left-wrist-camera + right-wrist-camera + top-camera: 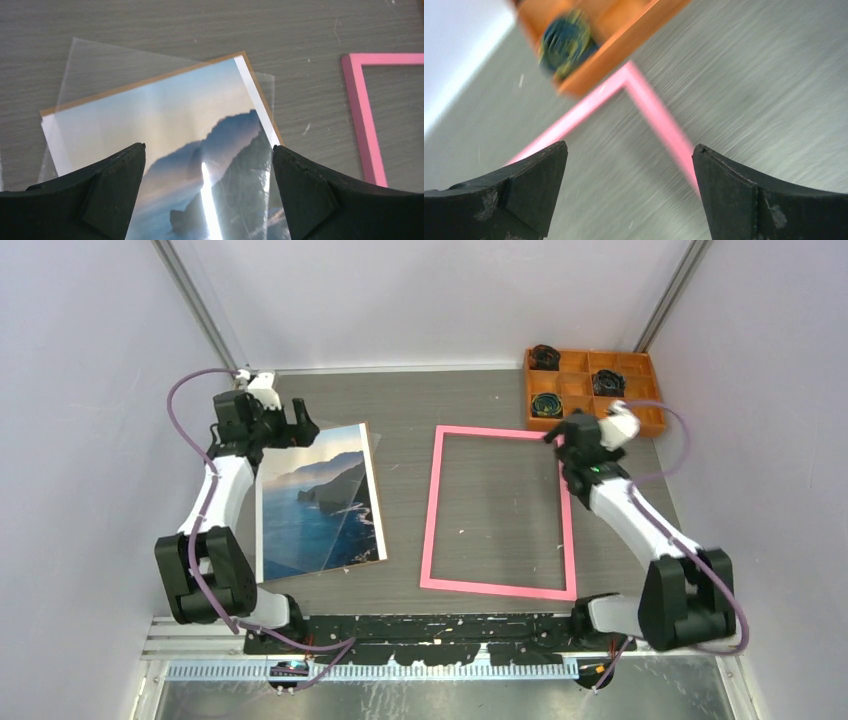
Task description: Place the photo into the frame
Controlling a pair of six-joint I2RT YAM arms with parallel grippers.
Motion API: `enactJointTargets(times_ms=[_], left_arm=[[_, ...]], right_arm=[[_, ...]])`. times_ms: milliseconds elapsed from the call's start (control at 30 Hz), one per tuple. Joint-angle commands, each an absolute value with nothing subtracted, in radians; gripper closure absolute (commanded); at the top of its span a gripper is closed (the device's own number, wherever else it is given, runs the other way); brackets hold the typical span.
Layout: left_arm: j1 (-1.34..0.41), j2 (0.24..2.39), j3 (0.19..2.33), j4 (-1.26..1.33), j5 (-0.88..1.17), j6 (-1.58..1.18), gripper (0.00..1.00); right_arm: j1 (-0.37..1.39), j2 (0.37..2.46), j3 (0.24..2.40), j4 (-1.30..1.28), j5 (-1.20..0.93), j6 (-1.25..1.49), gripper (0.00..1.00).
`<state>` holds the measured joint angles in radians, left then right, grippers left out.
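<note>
The photo [318, 502], a blue seascape with dark mountains, lies flat on the left of the table on a brown backing board [150, 80]. A clear plastic sheet [100, 60] lies askew over them. My left gripper [302, 423] hovers open over the photo's far end, and in the left wrist view the photo [165, 125] shows between the fingers of the left gripper [208, 147]. The pink frame [428, 530] lies empty at the centre-right. My right gripper [556, 436] hangs open above its far right corner, the frame [649, 100] showing blurred ahead of the right gripper [630, 146].
An orange compartment tray [590, 352] with dark round items stands at the back right, just beyond the frame's far corner, and also fills the top of the right wrist view as the tray [624, 47]. White walls enclose the table on three sides. Frame corner [362, 115] lies right of the photo.
</note>
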<state>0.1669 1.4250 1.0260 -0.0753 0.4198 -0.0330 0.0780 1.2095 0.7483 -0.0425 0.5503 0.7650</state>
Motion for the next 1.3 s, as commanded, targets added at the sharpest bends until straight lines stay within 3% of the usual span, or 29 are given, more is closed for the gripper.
enactJointTargets(times_ms=[0,200,400,733,1000,1267], left_arm=[[0.171,1.429,1.140,-0.509,0.465,0.017,0.00],[0.175,1.441,1.229,-0.727,0.386,0.101,0.00],[0.179,1.417,1.223,-0.796,0.382,0.100,0.01],[0.179,1.397,1.244,-0.873,0.407,0.100,0.00],[0.177,1.407,1.250,-0.910,0.417,0.108,0.00],[0.136,1.406,1.236,-0.929,0.393,0.134,0.00]], right_arm=[[0.325,1.379,1.025,-0.404,0.526,0.773,0.00],[0.595,1.592,1.292,-0.583,0.473,0.765,0.00],[0.732,1.849,1.525,-0.721,0.421,0.741,0.00],[0.813,2.018,1.545,-0.701,0.379,0.700,0.01],[0.824,2.085,1.527,-0.689,0.356,0.689,0.18],[0.844,2.127,1.531,-0.667,0.313,0.760,0.46]])
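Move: The pink frame's left side has its middle about 34 cm to the right hand's left, 5 cm back and 15 cm below. The frame's right side lies almost under that hand, about 8 cm back; the photo is some 61 cm left and 5 cm back, the orange tray roughly 24 cm ahead and 9 cm right. From the left hand, the photo's middle lies about 11 cm back, 2 cm right and 18 cm below, the frame's left side some 29 cm right and 11 cm back. The frame's left side ends up straddled near its middle by the right hand's fingers, after a fast sweep left of about 34 cm across the frame and then a sink; the hand tips to point down, turns counter-clockwise and narrows its wide-open fingers to just over half, not yet pinching. Meanwhile the open left hand draws back some 12 cm over the photo, sinking slightly and tipping down. ##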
